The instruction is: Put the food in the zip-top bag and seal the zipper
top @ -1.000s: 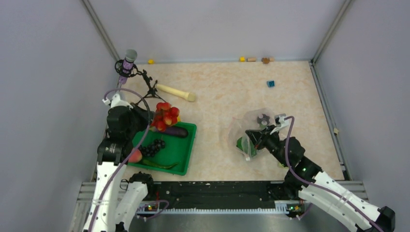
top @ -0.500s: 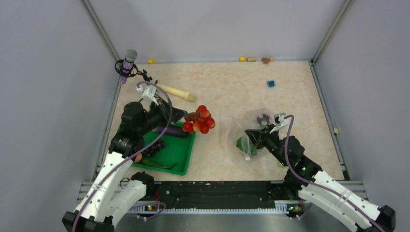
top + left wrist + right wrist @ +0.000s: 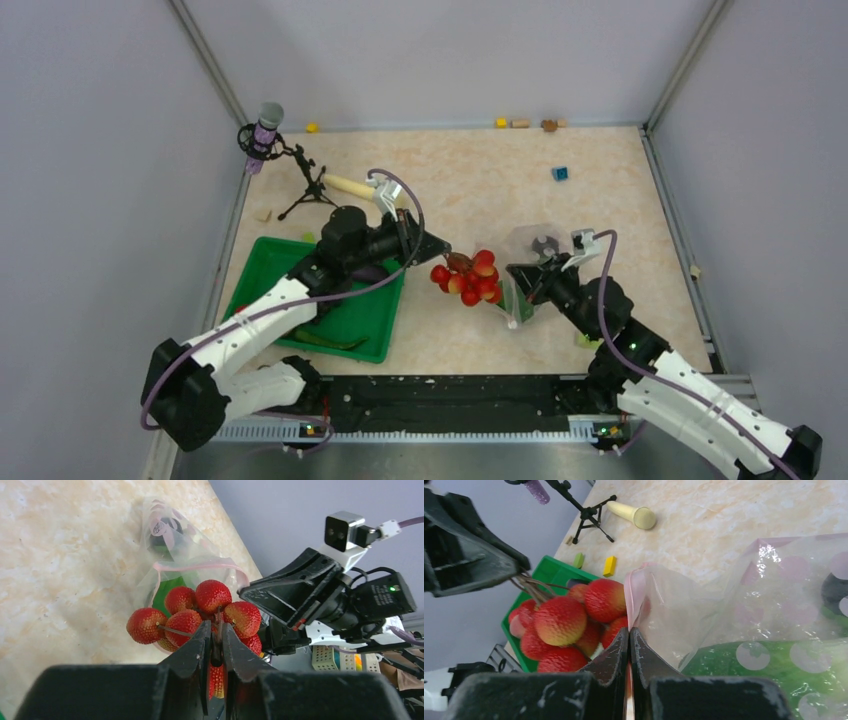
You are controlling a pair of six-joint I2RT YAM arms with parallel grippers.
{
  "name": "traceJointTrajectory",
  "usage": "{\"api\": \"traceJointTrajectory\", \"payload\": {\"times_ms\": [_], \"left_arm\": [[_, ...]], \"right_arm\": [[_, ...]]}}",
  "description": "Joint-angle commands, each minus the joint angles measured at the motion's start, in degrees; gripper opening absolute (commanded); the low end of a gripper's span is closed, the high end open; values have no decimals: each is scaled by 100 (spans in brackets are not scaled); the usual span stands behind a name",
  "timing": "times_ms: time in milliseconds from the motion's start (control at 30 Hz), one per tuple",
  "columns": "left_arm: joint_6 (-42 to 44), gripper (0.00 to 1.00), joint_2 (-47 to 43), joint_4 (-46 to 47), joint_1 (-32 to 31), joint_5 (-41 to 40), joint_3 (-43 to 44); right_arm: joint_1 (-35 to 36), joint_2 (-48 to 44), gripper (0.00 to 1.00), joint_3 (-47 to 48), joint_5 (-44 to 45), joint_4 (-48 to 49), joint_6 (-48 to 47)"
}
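Observation:
My left gripper (image 3: 215,625) is shut on the stem of a bunch of red lychees (image 3: 212,596). The bunch hangs above the table just left of the zip-top bag (image 3: 535,255), at its mouth. In the top view the left gripper (image 3: 440,250) reaches across from the tray, lychees (image 3: 470,280) dangling below it. My right gripper (image 3: 629,630) is shut on the pink zipper (image 3: 634,587) and holds the mouth edge up. Green bok choy (image 3: 744,675) lies inside the clear bag (image 3: 744,595). The lychees (image 3: 560,620) hang just outside the raised edge.
The green tray (image 3: 375,330) lies under the left arm with a thin green vegetable (image 3: 325,340) in it. A wooden rolling pin (image 3: 350,185) and a microphone tripod (image 3: 300,195) stand behind it. A blue block (image 3: 560,173) sits far right; small bits line the back wall.
The left arm has swung right from above the tray, carrying the lychees to the bag's mouth. The right gripper has kept its hold on the bag's edge.

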Motion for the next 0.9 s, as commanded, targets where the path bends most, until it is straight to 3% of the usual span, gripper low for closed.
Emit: {"api": "traceJointTrajectory", "payload": {"times_ms": [0, 300, 500, 867], "left_arm": [[-172, 0, 359, 1291, -122, -56, 5], [-113, 0, 840, 1792, -428, -559, -113], [-50, 0, 1236, 2271, -707, -488, -212], [409, 0, 1105, 2003, -1445, -1435, -13]], "right_arm": [[-35, 101, 0, 481, 32, -28, 333], [-35, 270, 0, 629, -264, 169, 685], [-40, 413, 0, 911, -499, 222, 766], [-35, 523, 0, 1277, -591, 277, 1206]]}}
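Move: The open bag mouth lies about 12 cm right of the left hand, 4 cm back and 11 below. The held fruit bunch hangs some 5 cm right of that hand, 4 back and 8 below; the greens in the bag lie 16 right, 4 back and 22 below. From the right hand, pinching the bag rim, the bunch is about 8 cm left, 2 back and 2 below. Left hand carries the bunch 7 cm right and down into the bag; the other raises its rim 6 cm. ##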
